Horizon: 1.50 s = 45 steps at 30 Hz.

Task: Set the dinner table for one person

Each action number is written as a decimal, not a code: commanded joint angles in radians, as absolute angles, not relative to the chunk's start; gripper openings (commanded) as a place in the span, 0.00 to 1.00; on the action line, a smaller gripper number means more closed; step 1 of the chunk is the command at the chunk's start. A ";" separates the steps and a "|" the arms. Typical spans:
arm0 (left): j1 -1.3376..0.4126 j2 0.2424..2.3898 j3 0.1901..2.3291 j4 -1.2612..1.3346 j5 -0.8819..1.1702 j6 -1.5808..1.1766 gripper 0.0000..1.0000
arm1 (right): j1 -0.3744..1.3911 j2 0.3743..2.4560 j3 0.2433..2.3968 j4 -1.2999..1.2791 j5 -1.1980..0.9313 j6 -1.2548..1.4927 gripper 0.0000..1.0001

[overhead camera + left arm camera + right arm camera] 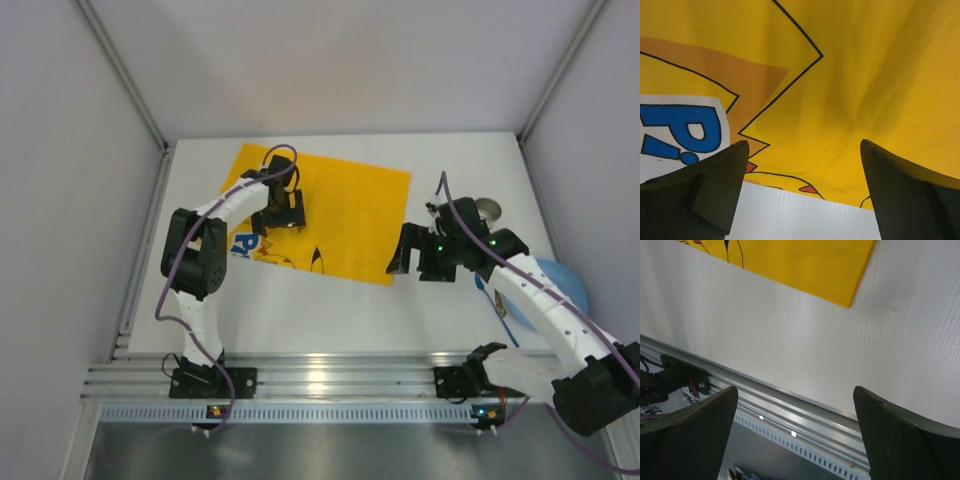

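Observation:
The white dinner table [330, 310] carries a yellow printed mat [350, 210] left of centre. My left gripper [283, 218] hangs open over the mat's left half; the left wrist view shows my left gripper [803, 145] with only the mat [865, 75] and a strip of bare table [800, 215] between its fingers. My right gripper [420, 268] is open just off the mat's near right corner. In the right wrist view my right gripper [795, 390] holds nothing, above the table [840, 340], with the mat's corner [805, 260] at the top.
A blue plate [565, 285] lies at the right edge, partly under the right arm. A metal cup [489, 210] stands behind the right gripper. An aluminium rail [320, 375] runs along the near edge, also in the right wrist view as the rail [790, 410]. Grey walls enclose the table.

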<state>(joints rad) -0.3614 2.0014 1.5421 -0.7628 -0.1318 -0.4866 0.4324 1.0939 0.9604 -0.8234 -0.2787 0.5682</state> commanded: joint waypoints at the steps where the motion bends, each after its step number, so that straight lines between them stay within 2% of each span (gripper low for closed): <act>1: -0.364 1.997 1.493 -0.736 -0.140 -0.494 0.99 | 0.443 1.051 0.943 -0.844 -0.247 0.591 1.00; 5: -0.396 1.980 1.392 -0.720 -0.141 -0.572 0.98 | 0.443 1.043 0.946 -0.850 -0.232 0.595 1.00; 11: -0.538 2.003 1.295 -0.713 -0.134 -0.735 0.98 | 0.443 1.068 0.980 -0.862 -0.204 0.581 1.00; 15: -0.636 2.059 1.321 -0.703 -0.060 -0.807 0.99 | 0.443 1.083 1.017 -0.885 -0.167 0.558 1.00; 21: -0.657 2.071 1.387 -0.703 -0.032 -0.839 0.99 | 0.442 1.097 1.104 -0.934 -0.135 0.534 1.00; 30: -0.689 2.054 1.396 -0.612 0.170 -0.977 0.99 | 0.411 1.187 1.409 -1.072 -0.052 0.463 1.00; 38: -0.701 2.011 1.497 -0.689 0.177 -0.951 0.98 | 0.276 1.287 1.608 -1.157 0.041 0.394 1.00; 45: -0.701 1.850 1.609 -0.877 -0.061 -0.847 0.99 | 0.022 1.319 1.624 -1.158 0.064 0.388 1.00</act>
<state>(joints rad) -0.7029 1.9854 1.5463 -0.7792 0.0586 -0.8978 0.1001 1.3048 1.5795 -1.1217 0.0093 0.3935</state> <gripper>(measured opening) 0.985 0.996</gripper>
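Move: The yellow cloth lies open under the left hand, its middle about 10 cm to the right, 5 cm ahead and 4 cm below; its white patch with blue letters sits 8 cm left and 3 cm back. For the right hand the cup is some 19 cm ahead, 18 cm right and 10 cm lower; the gold spoon is 22 cm right and 4 cm ahead, the plate about 29 cm right and nearly level. The yellow cloth is pressed and dragged by the open left fingers, which sink about 3 cm onto it while drawing back, then sweep some 17 cm right and a little farther back, the wrist rolling about 20 degrees, before rising. The open right hand first stays nearly still, then climbs about 12 cm, going right and forward towards the cup and turning clockwise. ##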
